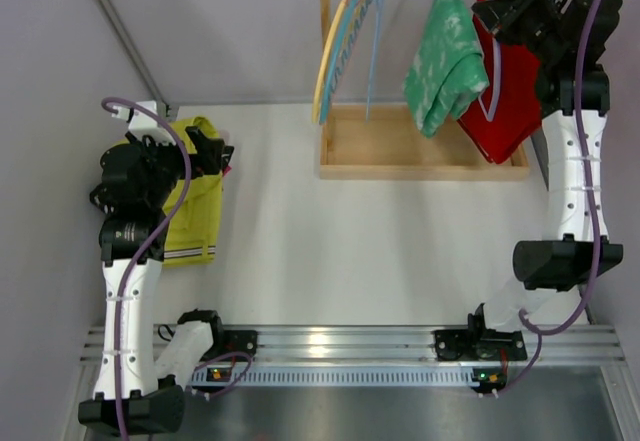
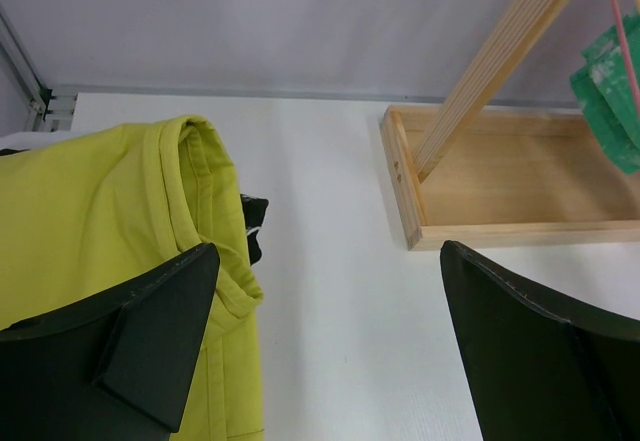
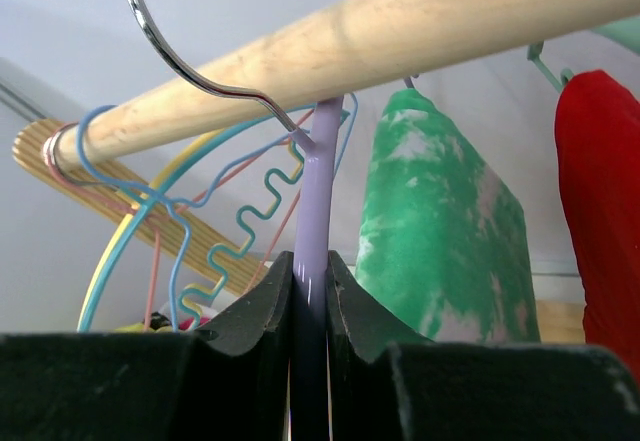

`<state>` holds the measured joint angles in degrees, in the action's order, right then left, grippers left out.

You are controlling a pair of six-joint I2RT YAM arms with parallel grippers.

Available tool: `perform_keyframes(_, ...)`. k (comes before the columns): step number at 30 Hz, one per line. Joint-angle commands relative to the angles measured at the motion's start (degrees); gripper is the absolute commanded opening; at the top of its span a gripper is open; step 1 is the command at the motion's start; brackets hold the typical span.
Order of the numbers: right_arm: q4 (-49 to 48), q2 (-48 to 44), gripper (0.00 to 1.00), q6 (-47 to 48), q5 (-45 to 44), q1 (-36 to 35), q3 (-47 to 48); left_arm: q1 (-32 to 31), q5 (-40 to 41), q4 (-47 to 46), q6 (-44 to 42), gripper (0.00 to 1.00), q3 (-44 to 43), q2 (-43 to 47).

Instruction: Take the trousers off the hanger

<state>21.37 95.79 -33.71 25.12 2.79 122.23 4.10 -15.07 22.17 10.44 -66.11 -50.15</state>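
The mustard-yellow trousers (image 1: 195, 196) (image 2: 100, 201) lie on the table at the left. My left gripper (image 1: 215, 151) (image 2: 330, 301) hovers at their right edge, open and empty. The green mottled trousers (image 1: 445, 61) (image 3: 440, 231) and the red trousers (image 1: 515, 101) (image 3: 600, 201) hang from the wooden rail (image 3: 400, 31). Up by the rail, my right gripper (image 1: 510, 11) (image 3: 310, 271) is shut on the stem of a lilac hanger (image 3: 318, 181) whose metal hook is over the rail. The lilac hanger (image 1: 492, 71) runs down across the red trousers.
The rack's wooden base tray (image 1: 420, 166) (image 2: 500, 231) sits at the back of the table, its upright post (image 1: 324, 51) on the left. Several empty yellow, blue and pink hangers (image 1: 345, 41) (image 3: 150, 221) hang at the rail's left end. Grey walls close in on both sides.
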Motion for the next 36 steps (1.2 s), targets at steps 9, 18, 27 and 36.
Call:
perform_keyframes(9, -11.87, -11.76, 0.0, 1.54, -1.13, 0.38, -3.91, 0.3, -2.85, -5.82, -2.0, 0.99, 0.98, 3.65)
perform_keyframes(18, -10.38, -21.86, 0.0, 1.99, -0.08, 0.38, -17.89, 0.3, -9.44, -8.2, -7.71, 0.99, 5.63, 5.41)
perform_keyframes(27, -5.64, -30.65, 0.0, -2.49, -1.3, 0.38, -25.45, -3.74, -22.55, -12.15, -16.57, 0.99, 10.56, 8.05)
perform_keyframes(36, -1.68, -38.91, 0.0, -3.55, -2.54, 0.38, -34.86, -31.05, -11.13, -12.42, -31.35, 0.99, 13.46, 1.03)
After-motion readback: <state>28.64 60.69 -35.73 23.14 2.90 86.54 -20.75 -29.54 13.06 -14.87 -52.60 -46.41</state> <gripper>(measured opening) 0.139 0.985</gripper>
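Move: The green trousers hang on the lavender hanger already in the right gripper, their middle about 5 cm ahead of that hand, 4 cm left and 15 cm below. The rail is some 7 cm ahead of it and 3 cm up; the red cloth about 6 cm ahead, 8 cm right and 15 cm down; the empty hangers roughly 23 cm left, level fore and aft, 8 cm lower. From the left hand, the green trousers are about 18 cm ahead, 48 cm right and 5 cm below. Keep the right gripper shut on the lavender hanger and, after a slight rise, draw it some 15 cm straight back from the rail, sinking about 6 cm. Meanwhile swing the open, empty left gripper off to the right towards the green trousers, about 15 cm, easing a little back and down and turning it some 40 degrees clockwise with a roll of its left side upward. ##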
